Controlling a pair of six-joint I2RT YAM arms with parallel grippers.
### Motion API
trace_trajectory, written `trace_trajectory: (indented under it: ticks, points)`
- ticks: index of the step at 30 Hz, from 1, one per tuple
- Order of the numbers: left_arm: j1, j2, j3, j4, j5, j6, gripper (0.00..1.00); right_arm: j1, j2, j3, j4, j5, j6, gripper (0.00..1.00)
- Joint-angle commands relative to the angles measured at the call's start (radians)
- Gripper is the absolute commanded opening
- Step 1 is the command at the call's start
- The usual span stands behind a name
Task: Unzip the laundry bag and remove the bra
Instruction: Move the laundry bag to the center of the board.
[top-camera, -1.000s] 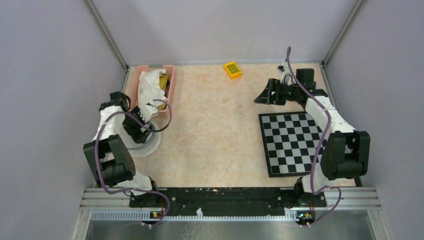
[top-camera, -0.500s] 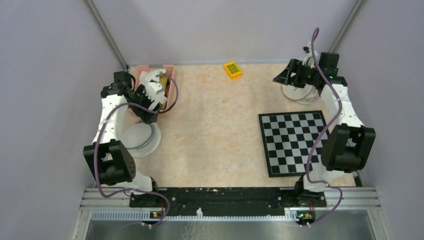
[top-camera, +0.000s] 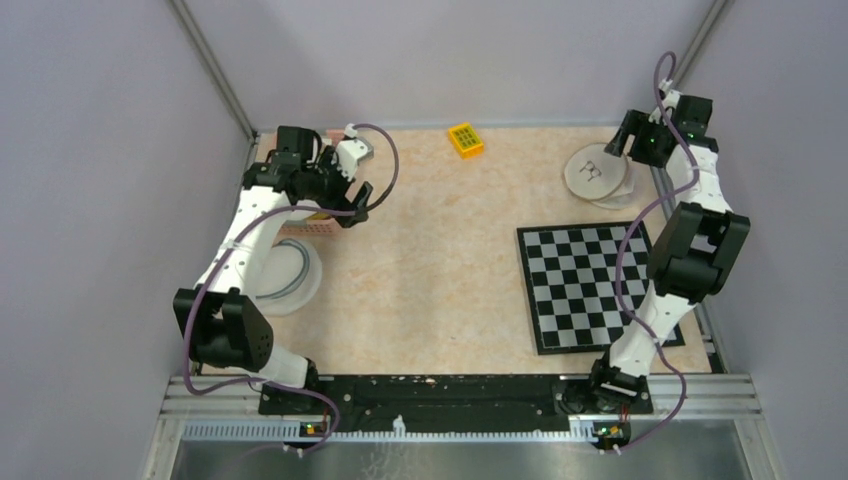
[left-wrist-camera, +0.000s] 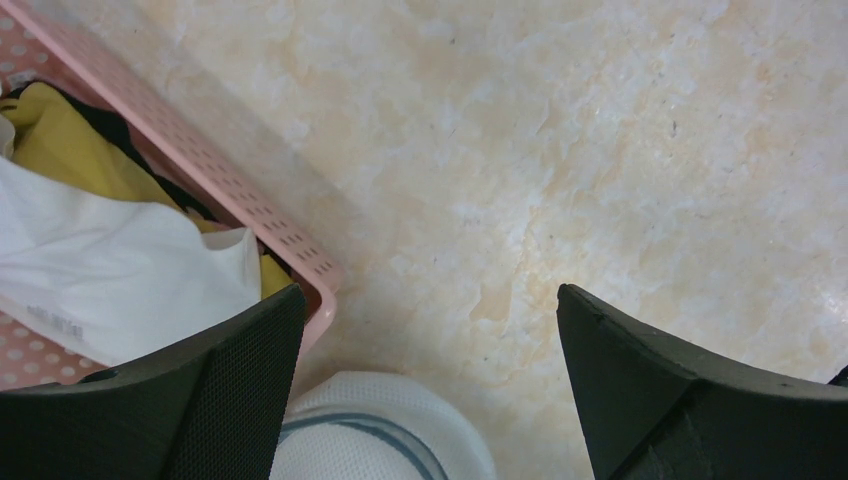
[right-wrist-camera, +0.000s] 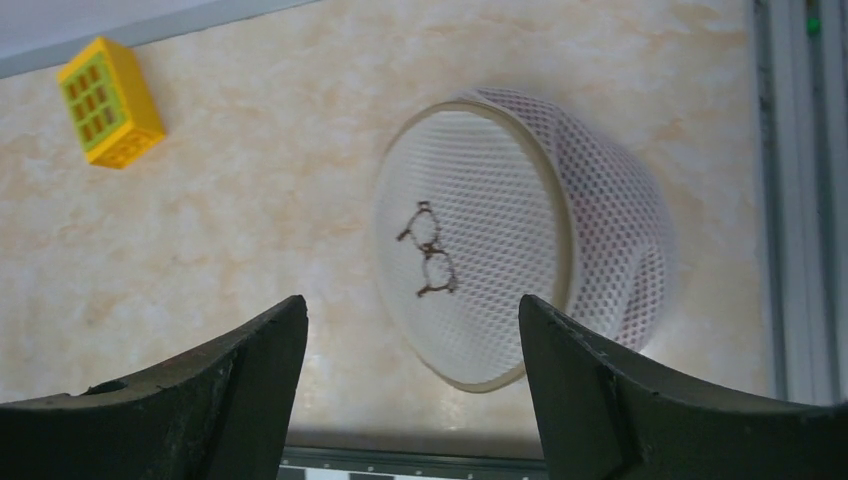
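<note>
A round white mesh laundry bag (top-camera: 597, 177) with a small dark bra-shaped mark lies at the back right of the table. In the right wrist view this laundry bag (right-wrist-camera: 500, 260) lies flat ahead of the fingers. My right gripper (top-camera: 628, 142) (right-wrist-camera: 412, 390) hovers open just behind it and holds nothing. The bra is hidden. A second round white mesh bag (top-camera: 285, 275) (left-wrist-camera: 380, 430) with a grey ring lies at the left. My left gripper (top-camera: 352, 192) (left-wrist-camera: 430, 400) is wide open above bare table beside the pink basket.
The pink basket (top-camera: 305, 228) (left-wrist-camera: 200, 150) holds white and yellow cloth and is mostly covered by the left arm from above. A yellow block (top-camera: 465, 139) (right-wrist-camera: 110, 102) sits at the back centre. A chessboard (top-camera: 590, 285) lies at the right front. Frame posts stand at both back corners.
The left arm rose from over the left mesh bag and swung toward the back centre. The right arm drew back to the far right corner, uncovering the mesh bag, and its jaws narrowed slightly.
</note>
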Motion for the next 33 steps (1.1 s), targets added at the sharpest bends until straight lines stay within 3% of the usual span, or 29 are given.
trace_trajectory:
  ticks: [1,7,14,22,27,33]
  points:
    - [-0.018,-0.033,-0.039,0.075,0.016,-0.061,0.99,-0.027,0.069,0.046,0.016,0.085,-0.053,0.75]
    - [-0.018,-0.039,-0.058,0.081,0.019,-0.068,0.99,-0.031,0.134,-0.030,0.077,0.025,-0.002,0.66]
    - [-0.018,-0.048,-0.089,0.094,0.036,-0.096,0.99,-0.005,0.188,-0.043,0.118,-0.120,0.069,0.27]
    - [-0.018,-0.076,-0.142,0.117,0.056,-0.128,0.99,0.107,0.216,-0.060,0.194,-0.259,0.151,0.00]
    - [-0.018,-0.091,-0.157,0.133,0.053,-0.139,0.99,0.208,0.211,-0.089,0.231,-0.325,0.224,0.00]
    - [-0.017,-0.131,-0.199,0.202,-0.005,-0.173,0.99,0.336,0.120,-0.239,0.315,-0.394,0.307,0.00]
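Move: The laundry bag lies about 12 cm below the right hand, roughly 4 cm to its left and 2 cm ahead. The yellow block is some 31 cm left of this hand and 9 cm farther out, the checkerboard's middle about 21 cm back and 4 cm left. From the left hand the bag is about 46 cm to the right, 18 cm ahead and 16 cm lower. Right hand sinks some 10 cm, pinches the laundry bag's zipped rim, then draws it about 20 cm left. ##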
